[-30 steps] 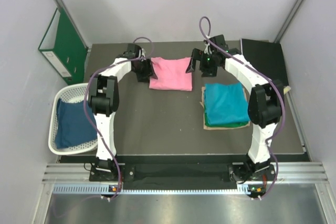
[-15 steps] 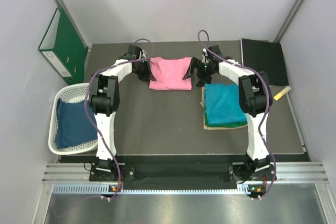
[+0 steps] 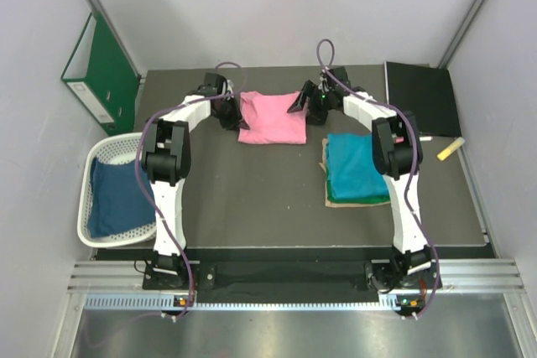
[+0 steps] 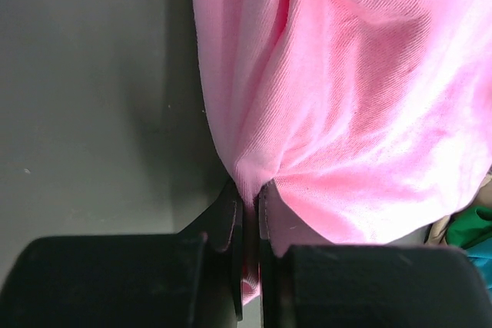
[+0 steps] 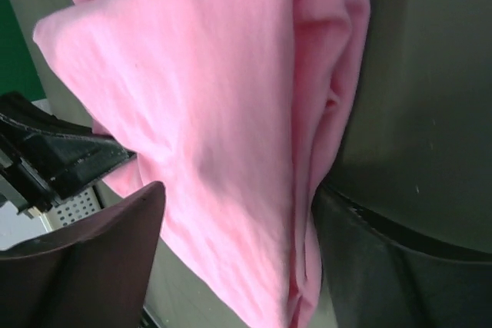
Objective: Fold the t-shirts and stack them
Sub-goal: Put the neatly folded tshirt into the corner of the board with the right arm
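The bright pink t-shirt [image 3: 270, 119] lies folded at the back middle of the table. My left gripper [image 3: 232, 112] is at its left edge, and in the left wrist view that gripper [image 4: 250, 197] is shut on a pinch of the pink cloth [image 4: 346, 113]. My right gripper [image 3: 304, 105] is at the shirt's right edge. In the right wrist view it [image 5: 238, 251] stands open, its fingers astride the pink folded edge [image 5: 231, 136]. The teal t-shirt [image 3: 359, 165] lies folded at the right. The dark blue t-shirt [image 3: 113, 199] sits in the basket.
A white lattice basket [image 3: 101, 157] stands at the table's left edge and a green ring binder [image 3: 101, 69] leans on the left wall. A black folder [image 3: 422, 94] and a yellow marker [image 3: 450, 150] lie at the right back. Brown cardboard [image 3: 329, 194] and green cloth [image 3: 373, 199] lie under the teal shirt.
My left gripper has shut on the pink shirt's left edge. The right gripper has moved left to the shirt's right edge, and its jaws have narrowed a little.
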Robot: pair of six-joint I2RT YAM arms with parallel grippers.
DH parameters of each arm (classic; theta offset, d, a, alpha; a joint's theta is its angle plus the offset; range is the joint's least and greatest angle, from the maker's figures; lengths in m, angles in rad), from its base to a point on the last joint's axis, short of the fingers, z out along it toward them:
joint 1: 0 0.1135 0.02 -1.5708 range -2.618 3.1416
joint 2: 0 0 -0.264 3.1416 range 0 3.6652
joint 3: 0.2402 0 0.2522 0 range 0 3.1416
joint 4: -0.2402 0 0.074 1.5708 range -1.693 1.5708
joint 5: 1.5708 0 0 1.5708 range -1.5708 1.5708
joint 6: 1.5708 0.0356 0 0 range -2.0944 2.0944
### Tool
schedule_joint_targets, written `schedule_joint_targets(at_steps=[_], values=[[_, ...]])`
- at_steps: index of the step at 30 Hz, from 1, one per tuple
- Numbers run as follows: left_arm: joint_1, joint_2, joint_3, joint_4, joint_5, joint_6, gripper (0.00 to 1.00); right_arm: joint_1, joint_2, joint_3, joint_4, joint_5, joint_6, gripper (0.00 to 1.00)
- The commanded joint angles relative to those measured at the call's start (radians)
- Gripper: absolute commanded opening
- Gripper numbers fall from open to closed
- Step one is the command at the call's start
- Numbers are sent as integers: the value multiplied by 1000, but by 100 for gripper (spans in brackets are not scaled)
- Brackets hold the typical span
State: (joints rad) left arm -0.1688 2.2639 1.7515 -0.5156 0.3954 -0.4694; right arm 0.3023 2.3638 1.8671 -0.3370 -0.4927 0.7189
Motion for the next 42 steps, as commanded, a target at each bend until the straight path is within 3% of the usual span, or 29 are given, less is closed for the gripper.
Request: schedule_joint_targets(at_steps=[1,3,10,13,17,18,19,20,22,31,42], values=[[-3,-29,-21,-77,-20,23,0,23,100,58,-46,66,5,68],[-1,-33,-15,-83,-15,23,0,44,117,89,-72,69,-6,64],[-1,-59,-17,-93,3,21,0,100,135,122,-149,85,-61,21],[-3,-76,-26,-100,10,15,0,109,103,126,-198,100,-113,11],[-3,-105,-46,-109,23,18,0,112,13,101,-258,147,-192,7],[-3,-119,-47,-116,19,21,12,112,-24,96,-267,164,-208,7],[-1,-128,-47,-132,13,25,31,110,-43,90,-287,170,-223,7],[-3,-139,-47,-139,-15,26,70,112,-58,90,-298,177,-248,7],[-1,-176,-46,-158,-42,32,96,113,-95,95,-330,181,-272,7],[124,-331,-17,-147,-133,32,98,156,-205,159,-500,240,-432,8],[163,-287,-39,-196,-41,60,99,164,-421,147,-614,299,-480,9]])
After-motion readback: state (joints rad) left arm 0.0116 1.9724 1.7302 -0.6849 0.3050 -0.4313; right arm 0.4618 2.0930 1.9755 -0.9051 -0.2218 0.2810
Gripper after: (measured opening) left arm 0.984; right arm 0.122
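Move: The pink t-shirt's middle lies about 7 cm left of the still-open right hand, 2 cm back and 4 cm below; the teal-topped shirt stack is roughly 17 cm to that hand's right and 16 cm back. From the left hand, already pinching the t-shirt's left edge, its middle is some 9 cm right, 2 cm ahead and 2 cm below, the stack about 33 cm right and 12 cm back. Right hand pinches the t-shirt's right side, pulls back and up about 10 cm; left lets go, rising leftward. ##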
